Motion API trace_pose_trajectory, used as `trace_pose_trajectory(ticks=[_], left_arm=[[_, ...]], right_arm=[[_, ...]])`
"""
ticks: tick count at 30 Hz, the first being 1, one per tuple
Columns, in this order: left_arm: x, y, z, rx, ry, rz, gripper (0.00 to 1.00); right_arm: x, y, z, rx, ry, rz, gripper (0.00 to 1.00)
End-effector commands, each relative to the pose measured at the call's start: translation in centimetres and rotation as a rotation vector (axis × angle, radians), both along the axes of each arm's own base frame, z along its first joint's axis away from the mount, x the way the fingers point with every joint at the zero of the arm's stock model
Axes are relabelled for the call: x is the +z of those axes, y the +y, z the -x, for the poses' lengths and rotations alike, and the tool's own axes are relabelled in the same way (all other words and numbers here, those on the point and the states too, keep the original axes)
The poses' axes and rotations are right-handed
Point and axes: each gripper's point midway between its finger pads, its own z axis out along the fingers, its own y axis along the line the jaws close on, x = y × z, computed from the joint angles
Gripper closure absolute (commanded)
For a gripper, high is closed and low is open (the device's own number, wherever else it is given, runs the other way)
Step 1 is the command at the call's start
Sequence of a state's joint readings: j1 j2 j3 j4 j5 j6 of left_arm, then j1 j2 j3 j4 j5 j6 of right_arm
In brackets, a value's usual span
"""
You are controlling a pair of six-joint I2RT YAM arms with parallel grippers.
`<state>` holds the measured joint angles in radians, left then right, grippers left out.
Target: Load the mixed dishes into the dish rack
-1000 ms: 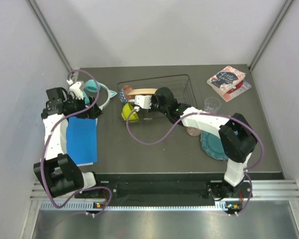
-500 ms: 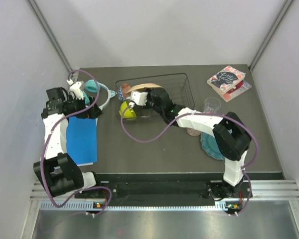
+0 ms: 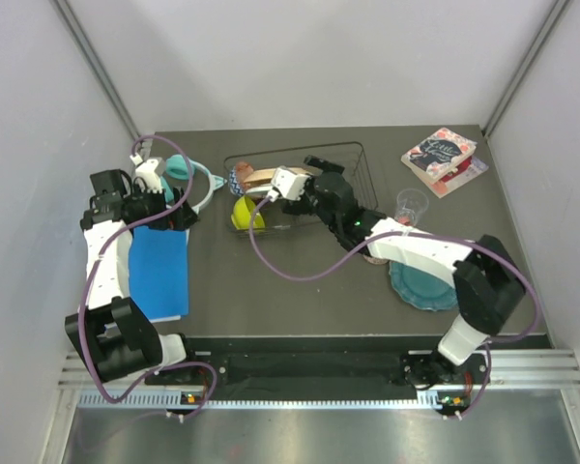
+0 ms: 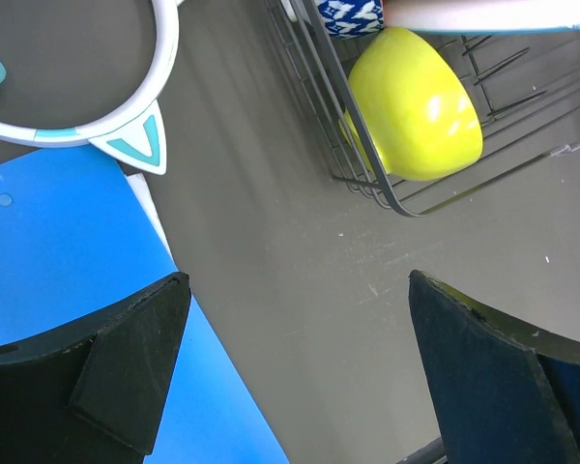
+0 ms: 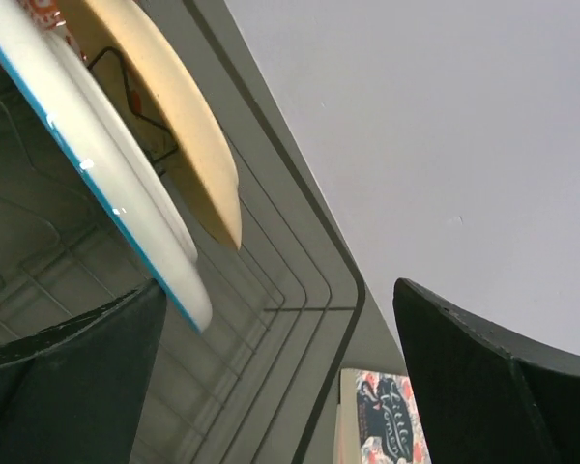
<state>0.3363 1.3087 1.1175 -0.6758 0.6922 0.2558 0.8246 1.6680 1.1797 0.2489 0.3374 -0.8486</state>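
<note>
The black wire dish rack stands at the back middle of the table. At its left end a cream plate and a white plate with a blue rim stand on edge. The yellow-green bowl and the blue-white patterned bowl sit in its left corner. My right gripper hangs open over the rack just right of the plates, holding nothing. The teal scalloped plate and the pink mug lie on the table under the right arm. My left gripper is open above the table left of the rack.
Teal cat-ear headphones lie left of the rack, and a blue folder lies under the left arm. A clear glass stands right of the rack. Floral-covered books sit at the back right corner.
My right gripper has opened and let go of the white plate, which now stands in the rack. It has risen a little. The left arm has not moved.
</note>
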Motion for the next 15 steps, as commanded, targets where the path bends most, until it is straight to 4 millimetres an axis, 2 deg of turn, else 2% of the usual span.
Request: trace_pose_trajectory(ticks=[1, 2, 3, 4, 5, 6, 7, 8, 9, 10, 11, 12, 13, 14, 15], left_arm=[[1.5, -0.8, -0.9, -0.039, -0.064, -0.001, 0.01], [1.2, -0.9, -0.9, -0.046, -0.063, -0.023, 0.01], [0.9, -1.3, -0.6, -0.065, -0.052, -0.04, 0.01], [0.7, -2.8, -0.4, -0.112, -0.047, -0.061, 0.01], [0.5, -3.1, -0.4, -0.129, -0.048, -0.104, 0.01], [0.9, -3.9, -0.2, -0.148, -0.068, -0.127, 0.01], [1.2, -5.9, -0.1, -0.204, -0.09, -0.15, 0.01], [1.6, -6.6, -0.2, -0.217, -0.111, -0.166, 0.01], [2.2, -7.1, -0.4, -0.219, -0.134, -0.181, 0.01], [2.5, -8.1, -0.3, -0.238, -0.131, -0.167, 0.01], [2.9, -9.2, -0.1, -0.267, -0.13, -0.157, 0.01], [3.5, -10.5, -0.3, -0.3, -0.13, -0.155, 0.01], [3.4, -11.1, 0.2, -0.324, -0.106, -0.158, 0.01], [3.5, -11.9, 0.5, -0.35, -0.104, -0.167, 0.01], [3.8, -13.6, 0.9, -0.4, -0.118, -0.2, 0.01]], right_arm=[[6.1, -3.4, 2.5, -0.105, -0.027, -0.226, 0.01], [6.9, -4.4, 2.7, -0.147, -0.02, -0.269, 0.01], [8.5, -5.7, 3.3, -0.199, 0.005, -0.403, 0.0], [8.7, -7.9, 3.4, -0.287, 0.05, -0.447, 0.0], [9.2, -8.9, 3.6, -0.322, 0.092, -0.527, 0.0], [9.9, -11.6, 3.7, -0.39, 0.156, -0.683, 0.0], [8.4, -11.9, 4.6, -0.359, 0.256, -0.684, 0.0], [7.9, -12.6, 5.1, -0.353, 0.283, -0.701, 0.0], [8.6, -14.1, 5.9, -0.365, 0.271, -0.751, 0.0], [6.8, -15.5, 6.3, -0.427, 0.284, -0.761, 0.0], [6.3, -16.7, 6.7, -0.482, 0.295, -0.814, 0.0], [6.6, -19.2, 6.8, -0.561, 0.292, -0.926, 0.0], [4.4, -21.1, 7.5, -0.658, 0.335, -0.944, 0.0], [3.3, -23.1, 7.8, -0.757, 0.35, -1.005, 0.0], [2.5, -26.5, 8.2, -0.886, 0.36, -1.159, 0.0]])
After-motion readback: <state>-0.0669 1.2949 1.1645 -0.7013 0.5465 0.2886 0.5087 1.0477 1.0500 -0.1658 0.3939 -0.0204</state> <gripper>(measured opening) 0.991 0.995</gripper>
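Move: The emptied, open right hand has the white plate about 6 cm to its left, 2 cm back and 9 cm below; the glass is some 22 cm right, 2 cm back and 18 cm below, the mug 15 cm right and 9 cm back. From the left hand, the lime bowl is roughly 15 cm right, 4 cm ahead and 12 cm below, with the patterned bowl 8 cm beyond it. Right hand swings 20 cm right and up from white plate; left goes 10 cm right towards the lime bowl. ##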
